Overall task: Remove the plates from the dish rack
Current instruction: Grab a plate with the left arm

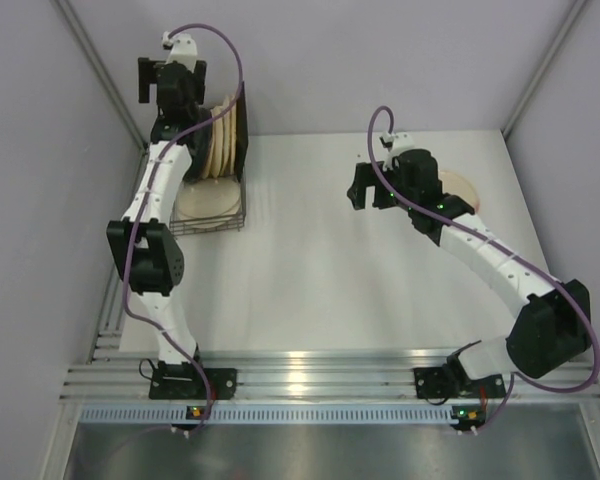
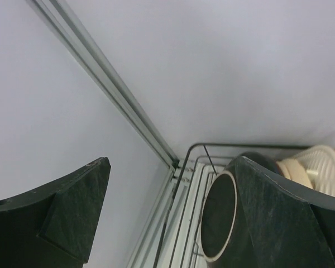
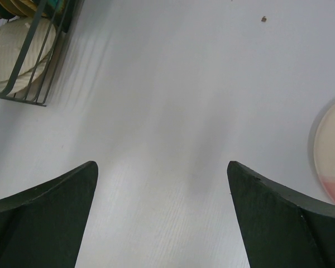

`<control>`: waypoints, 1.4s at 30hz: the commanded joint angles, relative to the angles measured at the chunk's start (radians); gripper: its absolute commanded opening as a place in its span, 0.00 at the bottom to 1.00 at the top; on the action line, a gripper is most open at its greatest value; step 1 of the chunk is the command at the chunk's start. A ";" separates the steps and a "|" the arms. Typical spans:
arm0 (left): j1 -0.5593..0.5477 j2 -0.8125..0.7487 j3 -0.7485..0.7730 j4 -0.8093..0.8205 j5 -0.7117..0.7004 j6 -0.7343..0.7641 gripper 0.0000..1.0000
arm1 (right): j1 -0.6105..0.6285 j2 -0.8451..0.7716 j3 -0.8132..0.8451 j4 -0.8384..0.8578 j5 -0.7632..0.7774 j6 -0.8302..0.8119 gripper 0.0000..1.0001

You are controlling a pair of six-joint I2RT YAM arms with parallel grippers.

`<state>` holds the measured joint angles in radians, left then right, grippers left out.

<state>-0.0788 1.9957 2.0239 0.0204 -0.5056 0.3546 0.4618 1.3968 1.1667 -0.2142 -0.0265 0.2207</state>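
Observation:
The dish rack [image 1: 236, 215], a dark wire basket, stands at the table's back left corner. Several plates [image 1: 223, 140] stand upright in it, and a cream plate [image 1: 205, 200] leans at its near end. My left gripper [image 1: 172, 80] hangs open above the rack's far end, holding nothing. In the left wrist view a dark plate with a pale rim [image 2: 218, 223] stands just by the right finger [image 2: 279, 218], with a cream ribbed plate [image 2: 318, 167] behind. My right gripper [image 1: 372, 192] is open and empty over the table. A cream and pink plate [image 3: 332, 156] lies flat to its right.
Grey enclosure walls and an aluminium corner post [image 2: 117, 95] stand close behind the rack. The rack's wire rim [image 2: 212, 146] runs under the left gripper. The rack's near corner [image 3: 28, 56] shows at the top left of the right wrist view.

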 commanded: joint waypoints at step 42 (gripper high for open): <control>0.004 -0.115 -0.257 -0.290 0.222 -0.040 0.98 | 0.011 -0.053 -0.041 -0.010 0.022 -0.020 1.00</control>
<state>-0.0753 1.8755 1.7252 -0.2707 -0.2848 0.3092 0.4618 1.3758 1.1236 -0.2325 -0.0124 0.2157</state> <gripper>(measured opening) 0.976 0.996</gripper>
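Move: The dark deep plate at the left end of the rack's standing row lies some 21 cm below the left hand, about 6 cm to its right and roughly level with it front to back. The cream plates stand about 5 cm farther right of it; the flat plates lie about 14 cm nearer the robot than it, on the rack floor. From the right hand, the dark deep plate is about 37 cm left, 18 cm ahead and 4 cm lower. Towards the dark deep plate comes the left hand, by a roundabout way: it first dips and swings back and left, about 10 cm back, climbing again, then curves right and forward and sinks some 14 cm over the row's left end. The fingers tip down about 25 degrees, turn slightly clockwise and stay wide open, with no touch to be seen. ##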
